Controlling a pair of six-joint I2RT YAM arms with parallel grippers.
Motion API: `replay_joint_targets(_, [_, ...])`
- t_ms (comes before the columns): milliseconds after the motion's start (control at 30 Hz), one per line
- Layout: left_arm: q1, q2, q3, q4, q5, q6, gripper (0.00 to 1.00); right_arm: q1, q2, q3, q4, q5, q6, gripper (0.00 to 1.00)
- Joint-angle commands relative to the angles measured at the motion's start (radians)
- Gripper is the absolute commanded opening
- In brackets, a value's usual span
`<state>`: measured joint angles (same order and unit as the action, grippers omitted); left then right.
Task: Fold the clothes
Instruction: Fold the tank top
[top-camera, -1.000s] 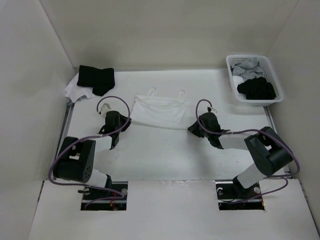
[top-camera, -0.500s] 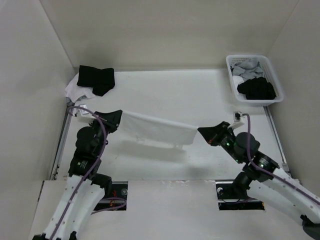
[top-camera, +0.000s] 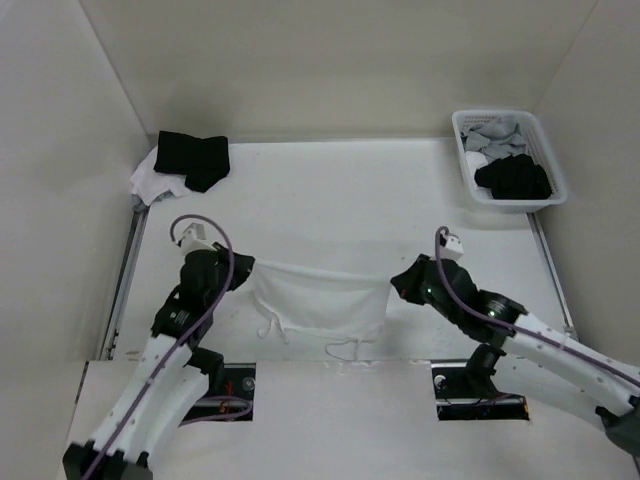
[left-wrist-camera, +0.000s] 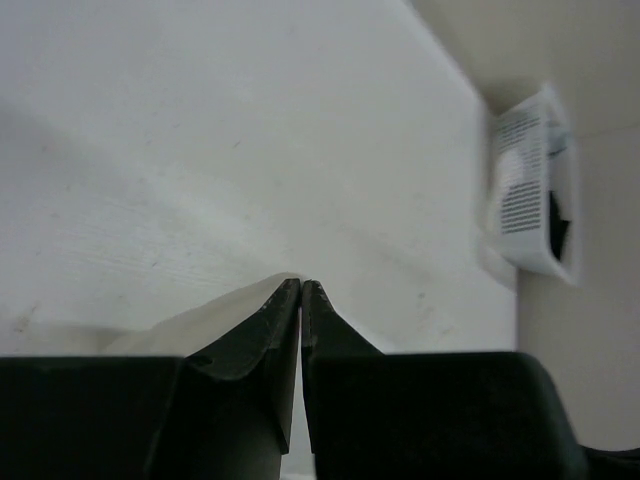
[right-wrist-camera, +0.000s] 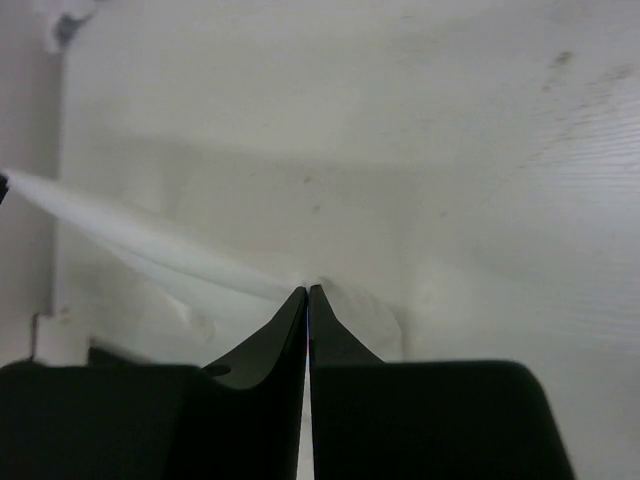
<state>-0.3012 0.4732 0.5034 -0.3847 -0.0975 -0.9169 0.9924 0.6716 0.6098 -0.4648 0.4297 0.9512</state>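
Observation:
The clothes (top-camera: 320, 298), a thin white garment, hang stretched between my two grippers over the near part of the table. Two string ties (top-camera: 270, 326) dangle from its lower edge. My left gripper (top-camera: 245, 272) is shut on its left top corner. My right gripper (top-camera: 397, 283) is shut on its right top corner. In the right wrist view the clothes (right-wrist-camera: 150, 250) run as a taut band from the left down to the shut right gripper (right-wrist-camera: 308, 288). In the left wrist view the left gripper (left-wrist-camera: 301, 283) is shut, with pale fabric (left-wrist-camera: 200, 320) showing beside its fingers.
A white basket (top-camera: 515, 204) with black and grey clothes stands at the back right, and shows in the left wrist view as the basket (left-wrist-camera: 525, 190). A black cloth bundle (top-camera: 192, 158) lies on a white cloth (top-camera: 152, 182) at the back left. Walls enclose three sides.
The garment lay flat mid-table a second ago. Both grippers lifted it, held it stretched in the air, then brought it toward the near edge, where it hangs with its ties downward.

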Motion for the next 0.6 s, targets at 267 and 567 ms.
replay_joint_targets(267, [0.049, 0.833, 0.073, 0.72, -0.002, -0.022, 0.03, -0.553, 0.62, 0.063, 0.538, -0.428, -0.253, 0.06])
replay_joint_targets(567, [0.124, 1.165, 0.286, 0.819, 0.054, -0.062, 0.04, -0.653, 0.937, 0.289, 0.604, -0.468, -0.255, 0.06])
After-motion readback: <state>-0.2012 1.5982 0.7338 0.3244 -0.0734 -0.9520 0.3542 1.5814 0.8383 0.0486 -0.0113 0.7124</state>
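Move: I hold the tank top stretched between my hands, its middle some 13 cm right of my left hand and 13 cm left of my right, about 7 cm below both. Clear table for its held edge lies about 18 cm ahead of my left hand and 20 cm ahead of my right, some 16 cm down. The black cloth is about 34 cm ahead of my left hand and 15 cm to its left; the basket is 40 cm ahead of my right hand and 27 cm to its right. Both my hands keep their corners pinched and swoop together, down and forward at first, then nearly level away from my bases, towards the back of the table: about 20 cm forward and some 10 cm down in all. My fingers tip about 10 degrees further down, and I draw the cloth's held edge out ahead with the straps trailing behind. ##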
